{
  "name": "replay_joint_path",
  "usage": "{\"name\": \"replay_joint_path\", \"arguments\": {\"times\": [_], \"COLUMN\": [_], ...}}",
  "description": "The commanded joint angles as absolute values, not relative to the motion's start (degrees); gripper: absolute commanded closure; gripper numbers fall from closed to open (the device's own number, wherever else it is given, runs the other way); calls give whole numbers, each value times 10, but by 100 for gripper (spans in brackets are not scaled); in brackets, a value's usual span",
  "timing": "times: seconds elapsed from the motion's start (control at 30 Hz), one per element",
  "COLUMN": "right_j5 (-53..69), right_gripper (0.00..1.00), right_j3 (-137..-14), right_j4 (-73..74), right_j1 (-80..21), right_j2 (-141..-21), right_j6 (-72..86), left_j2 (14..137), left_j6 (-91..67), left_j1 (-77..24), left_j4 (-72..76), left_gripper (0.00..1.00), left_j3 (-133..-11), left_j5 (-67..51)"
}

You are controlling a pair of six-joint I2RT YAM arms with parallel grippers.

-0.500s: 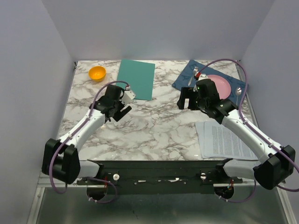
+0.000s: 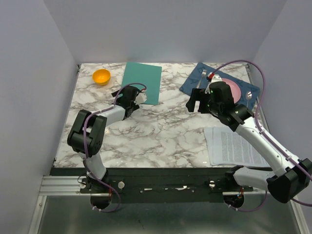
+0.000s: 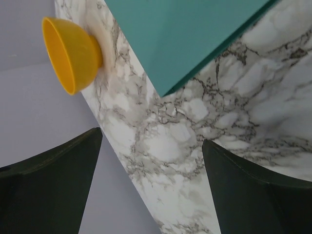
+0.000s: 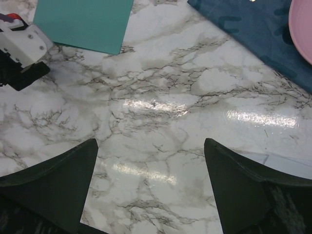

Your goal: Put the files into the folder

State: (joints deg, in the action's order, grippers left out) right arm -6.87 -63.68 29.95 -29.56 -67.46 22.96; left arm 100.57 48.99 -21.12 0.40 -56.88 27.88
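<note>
The teal folder [image 2: 142,82] lies shut and flat at the back of the marble table; its near corner [image 3: 185,34] fills the top of the left wrist view. The files [image 2: 233,146], white printed sheets, lie at the near right beside the right arm. My left gripper [image 2: 126,97] hovers by the folder's near-left corner, open [image 3: 151,139], with only marble between its fingers. My right gripper [image 2: 194,106] hangs over the table's middle, open and empty [image 4: 150,142], facing the folder [image 4: 83,22].
An orange bowl [image 2: 101,76] stands at the back left, close to the table edge [image 3: 73,53]. A dark blue placemat [image 2: 214,83] with a pink plate [image 2: 229,87] and cutlery sits at the back right. Grey walls enclose three sides.
The left arm has folded its elbow in and carried its gripper back toward the folder's near-left corner. The right gripper has barely shifted. Both stay open.
</note>
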Motion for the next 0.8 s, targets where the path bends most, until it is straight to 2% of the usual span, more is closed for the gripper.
{"name": "replay_joint_path", "arguments": {"times": [0.0,0.77], "right_j5": [-83,-86], "right_gripper": [2,3], "right_j3": [-656,-652], "right_j4": [309,286], "right_j1": [-296,-294], "right_j2": [-671,-712], "right_j6": [233,246], "left_j2": [1048,1121], "left_j6": [547,566], "left_j1": [-215,-231], "left_j4": [99,202], "left_gripper": [1,2], "left_j3": [-587,-621], "left_j5": [300,300]}}
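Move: The teal folder's near-left corner lies about 3 cm ahead of the left hand, 2 cm to its left and 6 cm below; the folder's middle is some 13 cm ahead and 8 cm to the right, 7 cm below. The yellow bowl stands about 16 cm ahead and 14 cm to the left, 5 cm below the hand. From the right hand the folder's middle lies roughly 23 cm ahead, 30 cm to the left and 21 cm down. Easing forward about 5 cm and some 3 cm to the right, the left hand brings its wide-open, sideways-rolled fingers in over the folder's near-left corner and near edge. It sinks about 2 cm on the way, then lifts 1 cm while the fingertips tilt up slightly. The lower finger comes close to the near edge; contact can't be made out. ##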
